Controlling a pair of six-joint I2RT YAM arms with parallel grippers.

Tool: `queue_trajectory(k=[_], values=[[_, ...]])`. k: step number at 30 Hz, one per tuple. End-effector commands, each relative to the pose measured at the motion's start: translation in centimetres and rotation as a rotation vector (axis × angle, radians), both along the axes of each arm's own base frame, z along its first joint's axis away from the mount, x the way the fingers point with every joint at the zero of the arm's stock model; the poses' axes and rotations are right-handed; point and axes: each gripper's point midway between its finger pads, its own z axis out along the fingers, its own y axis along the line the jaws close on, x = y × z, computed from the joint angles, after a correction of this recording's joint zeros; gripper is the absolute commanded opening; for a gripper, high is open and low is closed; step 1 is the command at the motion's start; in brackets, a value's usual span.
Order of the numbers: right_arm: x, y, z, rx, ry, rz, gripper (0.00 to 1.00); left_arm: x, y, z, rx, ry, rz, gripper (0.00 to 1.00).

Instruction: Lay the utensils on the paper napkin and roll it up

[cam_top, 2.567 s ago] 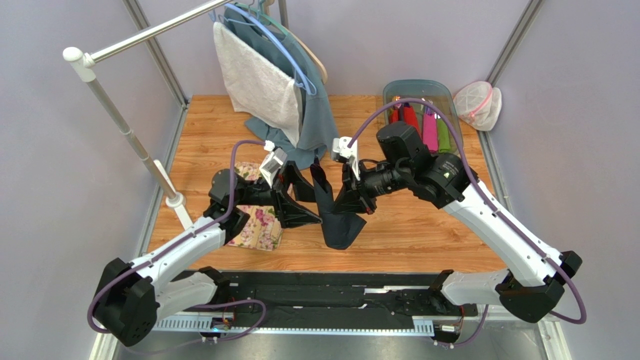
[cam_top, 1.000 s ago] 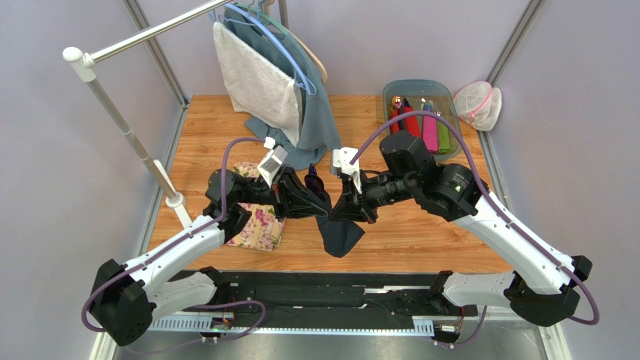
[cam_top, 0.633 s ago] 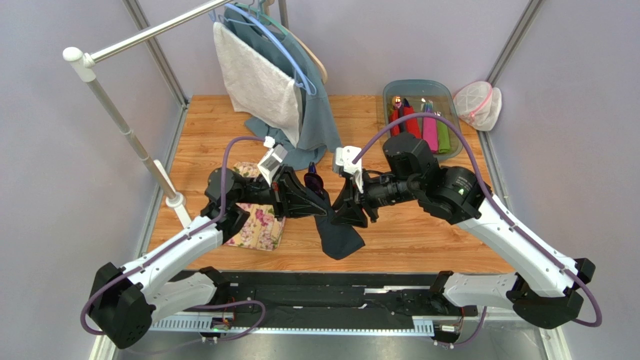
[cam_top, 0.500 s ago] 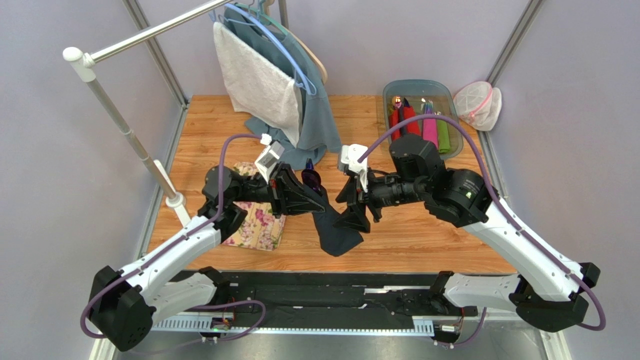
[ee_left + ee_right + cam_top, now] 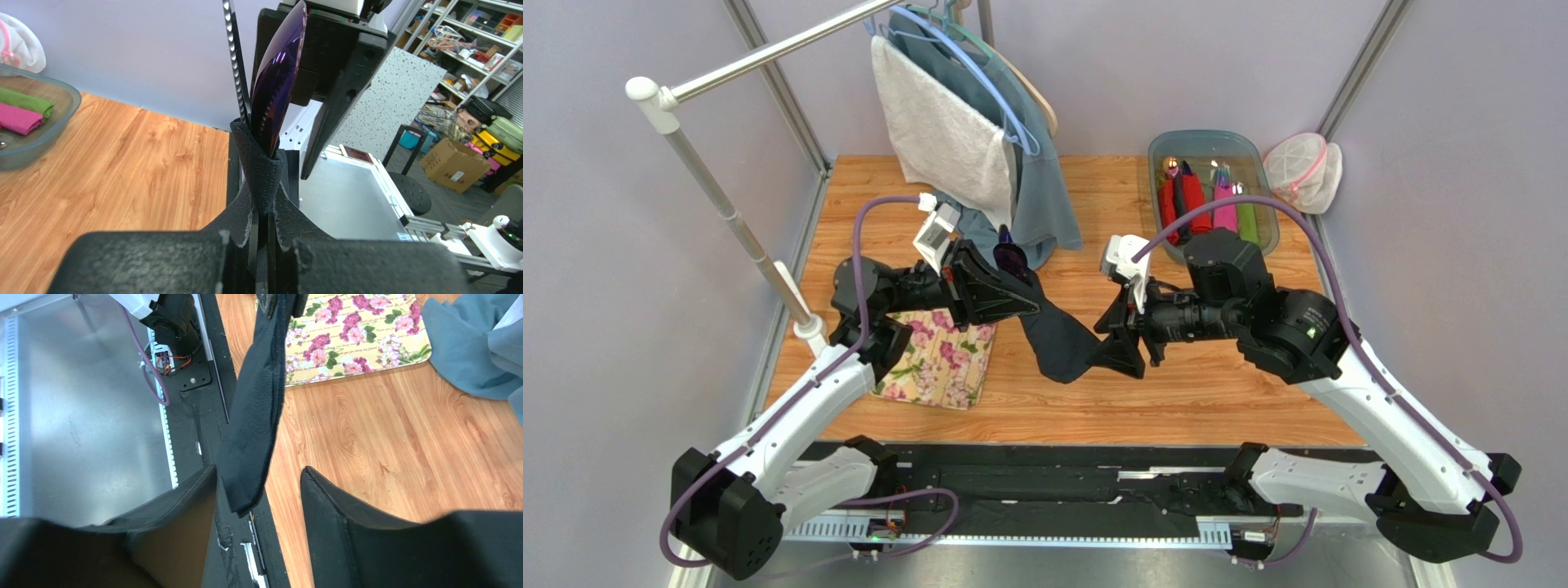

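My left gripper [image 5: 1026, 298] is shut on the upper end of the rolled paper napkin [image 5: 1063, 341], which hangs dark and limp above the table. In the left wrist view the napkin [image 5: 264, 174] is pinched between the pads of my left gripper [image 5: 265, 199]. A purple-tinted spoon [image 5: 279, 73] and a dark thin serrated piece [image 5: 236, 67] stick out of the roll. The spoon [image 5: 1010, 259] also shows from above. My right gripper [image 5: 1117, 348] is open beside the napkin's lower end. Its wrist view shows the napkin [image 5: 255, 416] hanging loose between the spread fingers of that gripper [image 5: 258, 478].
A floral mat [image 5: 943, 363] lies on the table under the left arm. A clear bin [image 5: 1247, 159] with red, pink and green rolls stands at the back right, beside a white mesh bag [image 5: 1304, 169]. A clothes rack [image 5: 732, 227] with a towel and a blue garment [image 5: 1044, 196] is at the back left.
My right gripper has opened, let go of the napkin and moved slightly to the right. My left gripper has carried the napkin roll back and to the left, uncovering more of the floral mat.
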Motion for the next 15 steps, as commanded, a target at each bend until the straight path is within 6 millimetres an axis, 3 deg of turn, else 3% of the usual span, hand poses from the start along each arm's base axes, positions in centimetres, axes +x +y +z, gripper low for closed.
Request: queue_trajectory(k=[1,5,6,10,15], values=[[0.6,0.1,0.3,0.011,0.002,-0.028,0.44,-1.2,0.6,3.2,-0.053,-0.086,-0.003,0.00],[0.5,0.3,0.2,0.013,0.010,-0.005,0.15,-1.5,0.7,3.4,-0.051,-0.089,-0.003,0.00],[0.4,0.2,0.0,0.006,0.008,-0.001,0.01,-1.5,0.8,3.6,-0.054,-0.091,-0.001,0.00],[1.7,-0.1,-1.0,-0.038,-0.049,-0.017,0.00,-1.9,0.9,4.4,-0.061,-0.099,-0.011,0.00],[5.1,-0.2,-1.3,-0.044,-0.116,-0.066,0.00,-3.3,0.4,5.3,-0.069,-0.103,-0.063,0.00]])
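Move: The loose end of the napkin hangs between the right hand's parted fingers, its middle some 3 cm to their left, about 1 cm back and 2 cm lower. The wrapped roll, already in the left fingers, is about 9 cm left, 4 cm ahead and 5 cm above the right hand, with the purple spoon's bowl roughly 11 cm left, 7 cm ahead and 11 cm above. From the left hand, the loose end is about 6 cm right, 5 cm back and 7 cm below. The right fingers, half open around the napkin's hanging end, close fully and pinch its near-hand edge while the hand barely moves, then carry that edge about 2 cm forward with hardly any wrist turn. The left hand keeps its pinch on the wrapped roll and eases up a little over 1 cm and about 1 cm back, fingers staying shut and wrist steady. ##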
